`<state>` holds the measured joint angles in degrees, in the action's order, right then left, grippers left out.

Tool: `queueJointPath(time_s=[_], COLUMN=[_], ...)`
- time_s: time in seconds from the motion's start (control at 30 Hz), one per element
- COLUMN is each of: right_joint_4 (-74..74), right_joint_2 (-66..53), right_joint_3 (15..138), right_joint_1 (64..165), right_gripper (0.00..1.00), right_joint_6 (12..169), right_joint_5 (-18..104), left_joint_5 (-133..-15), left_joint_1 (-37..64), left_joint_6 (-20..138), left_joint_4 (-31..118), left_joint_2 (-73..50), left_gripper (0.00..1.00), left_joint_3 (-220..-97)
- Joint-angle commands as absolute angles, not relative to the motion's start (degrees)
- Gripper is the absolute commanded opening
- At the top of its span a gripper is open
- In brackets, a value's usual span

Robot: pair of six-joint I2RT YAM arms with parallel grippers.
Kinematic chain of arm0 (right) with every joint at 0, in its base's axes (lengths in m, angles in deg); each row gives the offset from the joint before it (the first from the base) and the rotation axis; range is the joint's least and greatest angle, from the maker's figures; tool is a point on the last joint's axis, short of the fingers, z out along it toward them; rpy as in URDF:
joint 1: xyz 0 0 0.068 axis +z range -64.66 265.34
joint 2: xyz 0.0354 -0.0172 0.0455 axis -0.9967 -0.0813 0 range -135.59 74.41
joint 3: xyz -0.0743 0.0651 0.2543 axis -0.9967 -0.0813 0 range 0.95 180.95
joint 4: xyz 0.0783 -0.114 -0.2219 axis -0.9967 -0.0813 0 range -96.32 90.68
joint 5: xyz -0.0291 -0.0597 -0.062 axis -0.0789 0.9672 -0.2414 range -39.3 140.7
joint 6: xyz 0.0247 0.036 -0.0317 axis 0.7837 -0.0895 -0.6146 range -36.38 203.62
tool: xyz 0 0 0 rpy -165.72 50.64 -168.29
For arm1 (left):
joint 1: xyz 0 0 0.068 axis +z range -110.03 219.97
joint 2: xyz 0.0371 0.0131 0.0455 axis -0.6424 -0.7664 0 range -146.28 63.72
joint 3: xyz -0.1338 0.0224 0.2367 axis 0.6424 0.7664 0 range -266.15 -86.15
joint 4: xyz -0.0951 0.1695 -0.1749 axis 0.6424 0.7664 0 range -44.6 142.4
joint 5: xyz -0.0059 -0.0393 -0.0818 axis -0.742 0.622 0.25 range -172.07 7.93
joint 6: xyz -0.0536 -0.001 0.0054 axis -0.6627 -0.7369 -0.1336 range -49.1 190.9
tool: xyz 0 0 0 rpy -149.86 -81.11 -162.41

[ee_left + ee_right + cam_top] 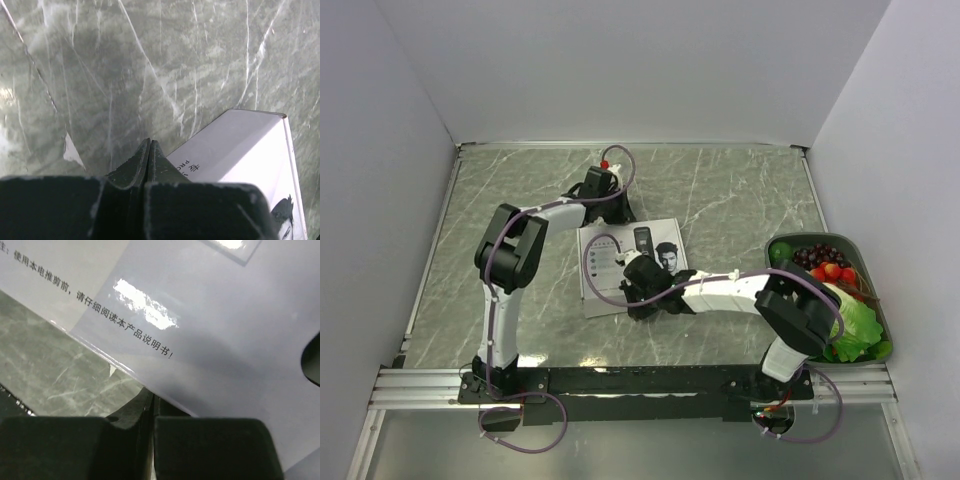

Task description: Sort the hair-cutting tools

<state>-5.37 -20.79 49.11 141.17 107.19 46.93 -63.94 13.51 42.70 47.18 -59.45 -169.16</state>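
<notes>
The hair-cutting tools are out of view. A flat white box [630, 262] with a printed man's face and a dark clipper picture lies at the table's middle. My left gripper [620, 213] is shut and empty, low over the marble just past the box's far edge; the left wrist view shows its tips [150, 143] beside the box's corner [240, 150]. My right gripper [636, 306] is shut at the box's near edge. In the right wrist view its fingertips [145, 402] reach under the white box edge [200, 355], which hides their ends.
A green tray [820, 237] with grapes, tomatoes and lettuce stands at the right edge, beside the right arm's elbow. A small white scrap [72, 150] lies on the marble near the left gripper. White walls close in the table at the back and sides.
</notes>
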Motion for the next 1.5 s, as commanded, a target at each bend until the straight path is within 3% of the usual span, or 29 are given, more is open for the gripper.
queueJointPath(time_s=[0.0,0.43,0.87,1.2,1.47], right_joint_4=[-0.91,0.41,3.32,-8.89,-13.56], right_joint_2=[-21.92,-23.94,-24.03,-15.34,-11.02], right_joint_3=[45.51,46.12,47.35,48.94,52.35], right_joint_1=[141.58,144.05,144.05,144.66,147.99], right_gripper=[0.0,0.0,0.0,0.0,0.0], right_joint_6=[108.84,108.94,104.54,106.03,107.79], right_joint_5=[67.74,78.64,79.44,72.42,60.02], left_joint_5=[-55.44,-54.91,-53.5,-57.71,-65.62], left_joint_1=[8.77,4.91,3.41,3.41,5.08], left_joint_6=[44.36,45.06,43.3,45.24,44.19], left_joint_4=[63.95,64.21,61.57,67.19,72.56], left_joint_2=[-59.15,-56.86,-52.12,-53.43,-53.09], left_gripper=[0.01,0.01,0.01,0.01,0.01], left_joint_3=[-162.19,-158.58,-149.96,-159.01,-165.25])
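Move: Against the middle of the closed box's far wall, the left fingertips have the box's middle about 12 cm straight back and some 1 cm lower. The clipper printed on its lid lies 6 cm back, 3 cm to the right and 2 cm above that hand. From the right fingertips, low at the near wall, the box's middle is about 12 cm ahead, 1 cm to the left and 1 cm above. No loose tools stand near. Drawing back towards its own base by about 5 cm, the left hand pulls on the box's far wall with shut fingers, rising some 3 cm and easing right at the end. The right hand's shut fingertips stay in place at the near wall while its wrist swings about 10 degrees; only late does it rise some 2 cm, going back and right with the box. ##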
